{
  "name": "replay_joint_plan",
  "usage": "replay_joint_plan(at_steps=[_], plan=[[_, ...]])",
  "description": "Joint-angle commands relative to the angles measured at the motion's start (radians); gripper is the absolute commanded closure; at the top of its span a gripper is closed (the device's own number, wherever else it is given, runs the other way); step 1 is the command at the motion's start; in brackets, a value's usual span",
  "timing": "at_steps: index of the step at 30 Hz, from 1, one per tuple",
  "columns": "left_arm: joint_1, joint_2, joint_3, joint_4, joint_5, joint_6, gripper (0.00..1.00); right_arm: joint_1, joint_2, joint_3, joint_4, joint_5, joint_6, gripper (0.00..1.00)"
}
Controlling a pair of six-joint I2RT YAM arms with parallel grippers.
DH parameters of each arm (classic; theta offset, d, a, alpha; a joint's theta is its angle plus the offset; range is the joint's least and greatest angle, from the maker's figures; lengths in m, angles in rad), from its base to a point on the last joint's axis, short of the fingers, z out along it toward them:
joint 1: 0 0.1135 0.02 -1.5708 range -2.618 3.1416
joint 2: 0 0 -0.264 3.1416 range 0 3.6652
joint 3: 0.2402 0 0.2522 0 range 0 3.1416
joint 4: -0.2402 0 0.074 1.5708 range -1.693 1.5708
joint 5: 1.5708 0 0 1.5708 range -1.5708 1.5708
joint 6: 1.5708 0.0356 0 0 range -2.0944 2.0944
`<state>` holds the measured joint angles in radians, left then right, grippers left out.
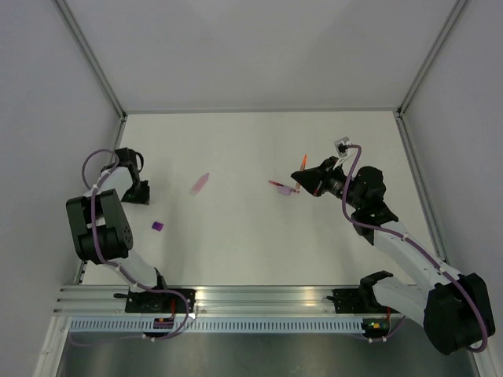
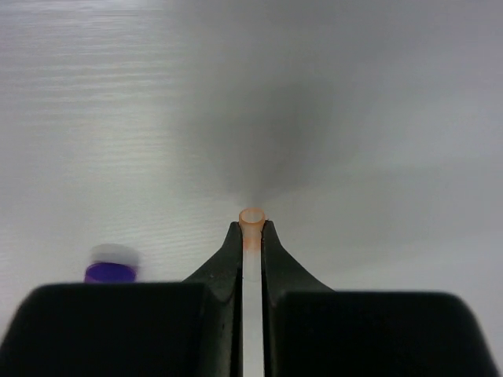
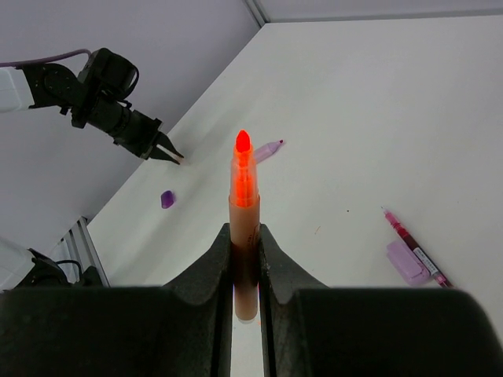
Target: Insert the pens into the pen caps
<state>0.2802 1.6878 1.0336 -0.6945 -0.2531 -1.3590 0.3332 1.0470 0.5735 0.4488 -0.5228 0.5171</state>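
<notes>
My left gripper [image 2: 251,228] is shut on a small orange pen cap [image 2: 252,215], pinched at the fingertips with its open end facing away. It sits low at the table's left side [image 1: 140,194]. A purple pen cap [image 2: 111,272] lies just on its near side. My right gripper [image 3: 244,232] is shut on an orange pen [image 3: 244,196], bare tip pointing outward, held above the table right of centre [image 1: 302,177]. A pink pen [image 1: 200,183] lies mid-table. A thin pink-red pen [image 3: 410,239] lies against a lilac cap [image 3: 406,262].
The white table [image 1: 251,251] is walled on three sides by grey panels with aluminium posts. The arm bases stand on a rail [image 1: 259,298] at the near edge. Purple cables run along both arms.
</notes>
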Motion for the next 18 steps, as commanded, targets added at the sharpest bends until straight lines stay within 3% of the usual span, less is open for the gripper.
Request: replay_joint_plan(at_steps=[1,4,7,9,11,16,18], plan=[[-0.099,-0.066,0.086,0.148,0.008,0.341,0.98,-0.005,-0.004,-0.003,0.048,-0.011,0.014,1.00],[-0.249,-0.088,0.120,0.251,-0.009,0.561,0.98,-0.005,0.002,0.005,0.042,-0.002,0.011,1.00],[-0.427,-0.138,0.091,0.395,0.103,0.963,0.98,-0.005,0.001,0.015,0.024,0.015,0.017,1.00],[-0.490,-0.168,0.046,0.441,0.149,1.029,0.98,-0.005,-0.007,0.023,-0.010,0.036,0.021,1.00],[-0.535,-0.175,0.052,0.437,0.280,1.098,0.98,-0.005,-0.021,0.029,-0.042,0.055,0.020,1.00],[-0.680,-0.133,0.066,0.368,0.224,1.263,0.98,-0.005,-0.126,-0.004,-0.120,0.102,0.044,1.00],[-0.702,-0.100,0.075,0.336,0.309,1.291,0.98,-0.005,-0.192,-0.021,-0.160,0.112,0.054,1.00]])
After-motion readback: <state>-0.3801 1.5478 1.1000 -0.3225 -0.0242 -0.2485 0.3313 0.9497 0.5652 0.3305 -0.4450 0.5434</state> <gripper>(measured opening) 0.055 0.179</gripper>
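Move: The left fingers already hold the orange cap just above the table; the orange pen, upright in the right hand's grip, is some 54 cm to their right, 2 cm back and 22 cm higher. The pink marker lies 9 cm ahead and 19 cm right of the left hand, the purple cap 8 cm back and 3 cm right. From the right hand, the left's orange cap is about 54 cm left, 2 cm ahead and 22 cm below, while the red pen lies 9 cm ahead, 3 cm left and 24 cm down. Sweeping fast to the right for some 25 cm, the left hand carries the gripped orange cap towards the right hand's pen, rising about 10 cm, bowing forward over the pink marker and easing back slightly, while turning about 100 degrees clockwise. The right hand keeps its hold on the orange pen, waits, then dips and recovers as it shifts barely 1.5 cm right. ##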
